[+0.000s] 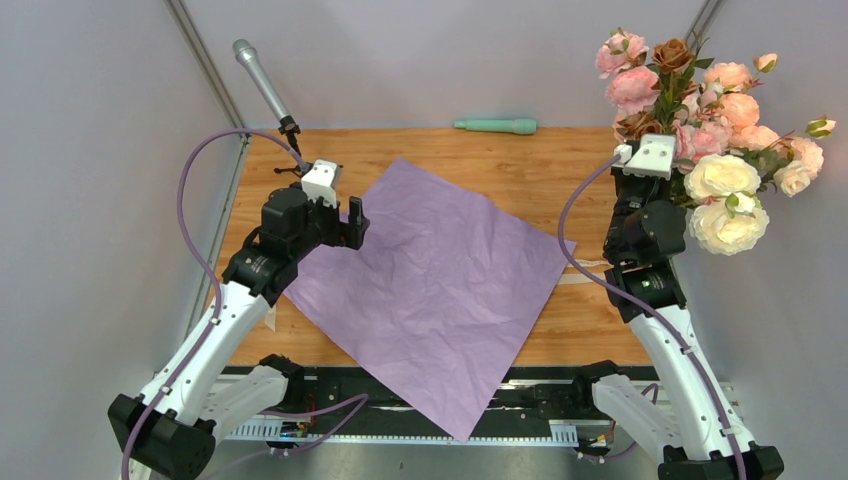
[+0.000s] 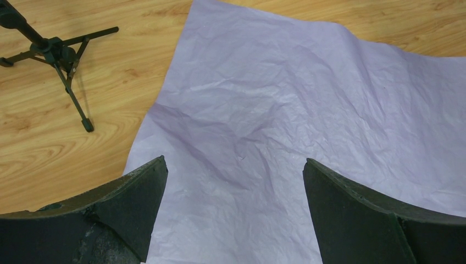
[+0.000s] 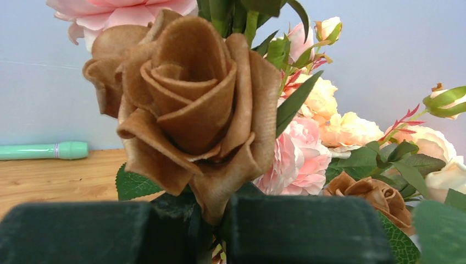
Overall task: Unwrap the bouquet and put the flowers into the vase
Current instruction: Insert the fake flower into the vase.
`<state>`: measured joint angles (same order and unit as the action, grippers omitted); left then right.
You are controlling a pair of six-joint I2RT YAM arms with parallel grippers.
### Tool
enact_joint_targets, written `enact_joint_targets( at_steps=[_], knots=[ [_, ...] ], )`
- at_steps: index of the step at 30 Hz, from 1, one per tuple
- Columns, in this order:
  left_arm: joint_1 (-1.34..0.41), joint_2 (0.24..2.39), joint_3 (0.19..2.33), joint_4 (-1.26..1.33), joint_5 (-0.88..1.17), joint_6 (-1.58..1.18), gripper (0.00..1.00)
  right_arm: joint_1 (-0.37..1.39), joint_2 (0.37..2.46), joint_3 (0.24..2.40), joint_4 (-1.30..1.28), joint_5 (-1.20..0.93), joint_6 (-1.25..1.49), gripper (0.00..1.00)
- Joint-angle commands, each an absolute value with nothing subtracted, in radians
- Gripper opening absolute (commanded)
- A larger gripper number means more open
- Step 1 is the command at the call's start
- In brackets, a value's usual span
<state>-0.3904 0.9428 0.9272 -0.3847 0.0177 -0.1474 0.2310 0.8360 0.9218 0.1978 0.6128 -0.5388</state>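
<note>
The lilac crinkled paper (image 1: pixel 440 290) of the bouquet lies spread flat on the wooden table (image 1: pixel 520 165), with no flowers on it. My left gripper (image 1: pixel 355 215) hovers open over the paper's left part (image 2: pixel 264 110), nothing between its fingers (image 2: pixel 137 198). At the right edge my right gripper (image 3: pixel 220 220) is shut on the stems of some of the flowers (image 1: pixel 700 110). A brown rose (image 3: pixel 192 104) stands right above its fingers, with pink and cream roses (image 3: pixel 329 132) behind. Most of the flowers stand in the vase at the table's right side. The vase is out of view.
A mint-green cylinder (image 1: pixel 495 126) lies at the table's far edge, also seen in the right wrist view (image 3: pixel 44 150). A microphone (image 1: pixel 262 80) on a small black tripod (image 2: pixel 60 55) stands at the far left corner. Grey walls close in both sides.
</note>
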Motion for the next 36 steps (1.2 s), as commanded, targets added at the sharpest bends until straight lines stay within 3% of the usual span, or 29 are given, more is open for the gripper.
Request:
enact_joint_targets(
  at_steps=[1,17,36],
  knots=[
    [-0.388,0.919,0.923,-0.358,0.028,-0.133,1.0,0.219,0.843,0.906,0.161,0.652,-0.506,0.01],
    [-0.387,0.917,0.922,-0.357,0.028,-0.135,1.0,0.219,0.841,0.92,0.113,0.614,-0.471,0.3],
    [-0.387,0.915,0.92,-0.357,0.035,-0.138,1.0,0.294,0.766,0.94,-0.063,0.545,-0.359,0.72]
  ],
)
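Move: The right hand, still pinching the flower stems, stands over the vase, whose middle is about 28 cm below, some 2 cm farther out and 2 cm to the right. A brown rose is about 6 cm ahead, level sideways and 4 cm higher; cream roses are roughly 11 cm right and 5 cm back, at about hand height. From the idle left hand, the vase is about 45 cm right, 1 cm ahead and 13 cm lower. Right hand opens to about two-thirds, lets go of the flower stems, sinks some 3.5 cm, then edges left. ##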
